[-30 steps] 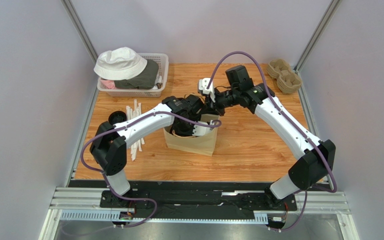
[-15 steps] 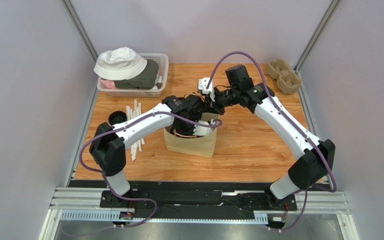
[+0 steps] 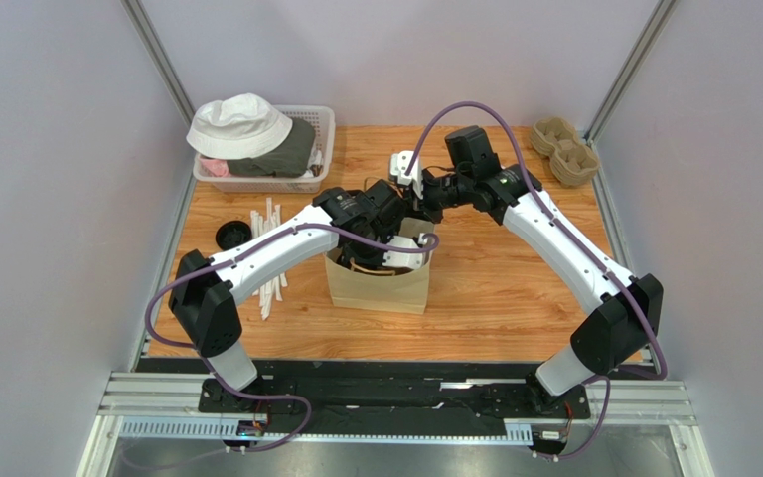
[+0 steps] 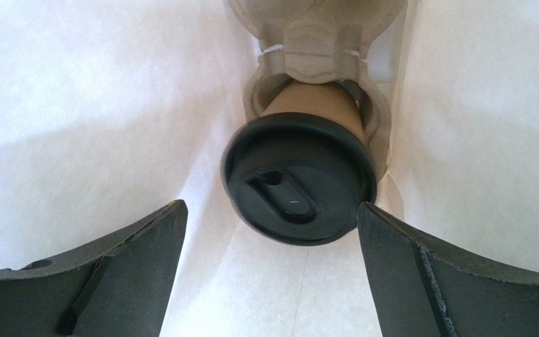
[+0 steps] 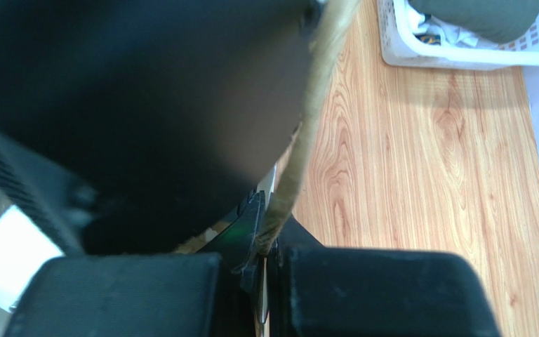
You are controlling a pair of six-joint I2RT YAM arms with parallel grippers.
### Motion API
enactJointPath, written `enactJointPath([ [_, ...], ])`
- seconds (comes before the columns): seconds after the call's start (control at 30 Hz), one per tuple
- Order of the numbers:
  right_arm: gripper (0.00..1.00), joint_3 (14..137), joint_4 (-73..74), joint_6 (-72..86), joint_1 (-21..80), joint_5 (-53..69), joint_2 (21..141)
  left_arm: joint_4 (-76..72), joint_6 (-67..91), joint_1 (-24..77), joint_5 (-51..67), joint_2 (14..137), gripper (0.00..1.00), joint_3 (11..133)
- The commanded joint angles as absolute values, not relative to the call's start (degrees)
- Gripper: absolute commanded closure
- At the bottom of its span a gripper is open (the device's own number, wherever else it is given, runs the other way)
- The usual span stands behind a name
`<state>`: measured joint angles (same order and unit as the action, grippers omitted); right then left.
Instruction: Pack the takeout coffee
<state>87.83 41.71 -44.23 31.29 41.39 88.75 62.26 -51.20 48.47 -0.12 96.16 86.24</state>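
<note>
The takeout coffee, a tan paper cup [image 4: 318,102] with a black lid [image 4: 300,179], sits in a pulp cup tray [image 4: 314,28] inside the brown paper bag [image 3: 381,288]. My left gripper [image 4: 271,205] is open inside the bag, with one finger on each side of the lid and not touching it. In the top view its fingers are hidden in the bag's mouth. My right gripper [image 5: 269,256] is shut on the bag's tan paper handle. It holds the handle at the bag's back side [image 3: 415,199].
A white basket [image 3: 321,124] with a white hat [image 3: 238,124] stands at the back left. White sticks [image 3: 271,253] and a loose black disc [image 3: 231,236] lie left of the bag. Stacked pulp trays [image 3: 564,149] sit at the back right corner.
My left arm has risen slightly. My right gripper has shifted a little back and left, still holding the bag's handle.
</note>
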Motion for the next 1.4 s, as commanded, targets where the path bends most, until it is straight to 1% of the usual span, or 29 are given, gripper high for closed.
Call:
enactJointPath([
  [0.0, 1.0, 88.9, 40.3, -44.6, 31.4, 39.0, 89.2, 63.6, -50.0, 48.9, 2.1, 93.3, 0.01, 90.2],
  [0.47, 1.0, 88.5, 39.5, -44.6, 31.4, 37.0, 88.8, 64.2, -50.4, 49.0, 2.3, 89.2, 0.01, 89.4],
  [0.87, 1.0, 87.6, 39.4, -45.4, 31.4, 37.1, 87.6, 70.6, -48.6, 49.0, 4.3, 87.5, 0.01, 99.2],
  [1.13, 1.0, 86.3, 39.8, -45.7, 31.6, 37.2, 86.5, 68.5, -48.0, 49.0, 2.5, 81.9, 0.01, 100.3],
  [1.37, 1.0, 85.5, 40.1, -46.0, 32.0, 36.7, 85.3, 67.2, -46.3, 48.9, 3.9, 78.5, 0.01, 103.8],
])
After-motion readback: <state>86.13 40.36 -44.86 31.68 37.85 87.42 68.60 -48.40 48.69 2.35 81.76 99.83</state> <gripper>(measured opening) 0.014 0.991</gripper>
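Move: Inside the paper bag, the left hand hangs open above the lidded coffee cup, whose middle is about 8 cm below and 1 cm ahead and 1 cm right. The holder's empty slot is about 10 cm right, 1 cm ahead and 11 cm below; the near handle is roughly 5 cm back, level sideways, 8 cm up. From the right hand, shut on the far handle, the cup lies about 7 cm left, 6 cm back and 20 cm below. Rising away from the lidded cup, the left hand draws almost straight up out of the paper bag by about 15 cm, slowly at first and then faster, its fingers staying wide open and empty while their tips swing some 20 degrees towards the right and forward. The right hand stays nearly in place and keeps its pinch on the far handle at the bag's mouth. ##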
